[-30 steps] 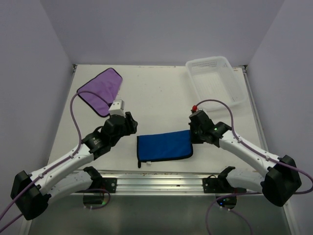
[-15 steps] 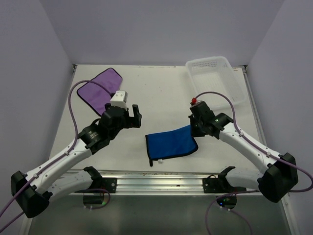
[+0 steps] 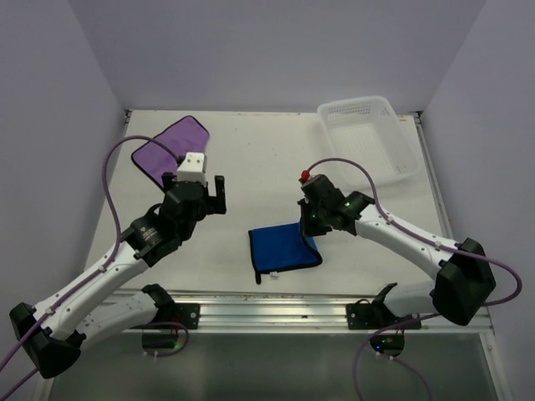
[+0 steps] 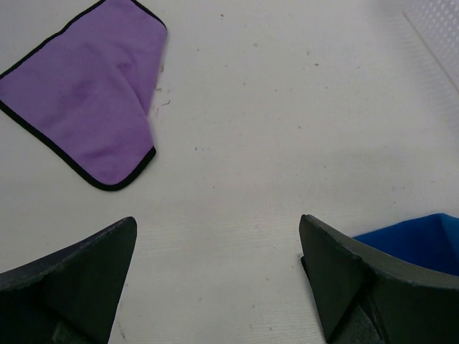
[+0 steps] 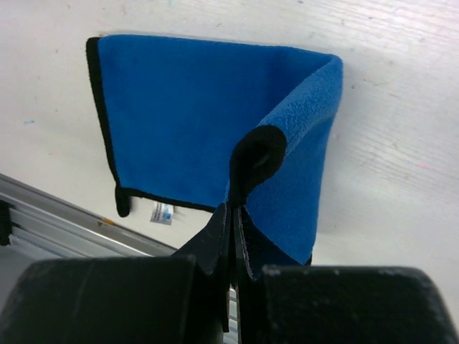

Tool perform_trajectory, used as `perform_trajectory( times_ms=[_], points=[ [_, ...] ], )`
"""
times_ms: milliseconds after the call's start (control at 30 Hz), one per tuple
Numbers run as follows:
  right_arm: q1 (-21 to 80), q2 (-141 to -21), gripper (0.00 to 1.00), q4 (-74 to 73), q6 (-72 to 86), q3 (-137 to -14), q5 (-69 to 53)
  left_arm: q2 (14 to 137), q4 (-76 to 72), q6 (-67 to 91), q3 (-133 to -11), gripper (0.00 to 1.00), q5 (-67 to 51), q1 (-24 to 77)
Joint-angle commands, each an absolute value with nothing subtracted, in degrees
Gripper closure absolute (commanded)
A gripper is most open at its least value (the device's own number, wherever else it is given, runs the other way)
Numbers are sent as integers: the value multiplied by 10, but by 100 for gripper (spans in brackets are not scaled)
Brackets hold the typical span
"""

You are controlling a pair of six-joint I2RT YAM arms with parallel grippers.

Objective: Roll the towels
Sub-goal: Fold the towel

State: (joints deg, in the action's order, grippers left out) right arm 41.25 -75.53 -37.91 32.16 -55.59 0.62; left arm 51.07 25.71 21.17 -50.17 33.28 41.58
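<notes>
The blue towel (image 3: 276,249) lies flat near the table's front middle, with its right edge lifted and curled back over itself. My right gripper (image 3: 310,224) is shut on that raised black-hemmed edge; in the right wrist view the hem bulges just above my closed right gripper (image 5: 232,209), and the rest of the blue towel (image 5: 179,115) spreads beyond. My left gripper (image 3: 215,195) hangs open over bare table, left of the blue towel and apart from it. In the left wrist view, nothing is in the open left gripper (image 4: 217,218); a blue towel corner (image 4: 419,238) shows behind the right finger. The purple towel (image 3: 170,150) (image 4: 86,118) lies flat at the back left.
A white perforated basket (image 3: 355,105) stands at the back right; its corner (image 4: 439,29) shows in the left wrist view. A metal rail (image 3: 267,305) runs along the table's near edge. Purple cables loop above both arms.
My left gripper opened wide and drew away from the blue towel toward the back left. My right gripper moved left, carrying the towel's right edge over the cloth.
</notes>
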Motion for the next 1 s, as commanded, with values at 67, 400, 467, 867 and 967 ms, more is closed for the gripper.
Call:
perform_trajectory(
  times_ms=[67, 400, 467, 867, 967],
  points=[
    [445, -796, 100, -345, 346, -599, -6, 496, 252, 179, -491, 0, 370, 411],
    [485, -862, 100, -303, 373, -642, -25, 477, 243, 180, -481, 0, 360, 404],
    [499, -883, 100, -301, 375, -650, -25, 476, 242, 181, -481, 0, 359, 403],
    [548, -973, 100, -269, 393, -694, -19, 470, 242, 179, -479, 0, 351, 400],
    [555, -988, 100, -260, 395, -703, -25, 470, 241, 178, -479, 0, 351, 400]
  ],
)
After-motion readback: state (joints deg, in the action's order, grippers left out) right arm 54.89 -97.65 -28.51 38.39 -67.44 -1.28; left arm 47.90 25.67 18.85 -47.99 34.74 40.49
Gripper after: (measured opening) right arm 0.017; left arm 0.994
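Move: The right hand holds the blue towel's right-hand black hem; the towel's left edge, where the hem is being carried, lies about 14 cm to the left, 4 cm nearer the base and some 7 cm below. The white tag on the near hem is roughly 8 cm back and 8 cm left, the white basket about 30 cm ahead and 21 cm right. That left edge lies some 13 cm right, 9 cm back and 19 cm below the open left hand. With its fingers kept shut on the black hem, the right hand sweeps about 12 cm to the left across the blue towel, drawing the held end over the layers lying beneath towards the left edge, and turns about 10 degrees counter-clockwise on the way. It sinks gently at first and more clearly over the second half, some 4 cm in all, ending low and just short of the left edge with the hem still pinched, while the empty left hand stays wide open and shifts barely 2 cm to the left, clear of the towel. ##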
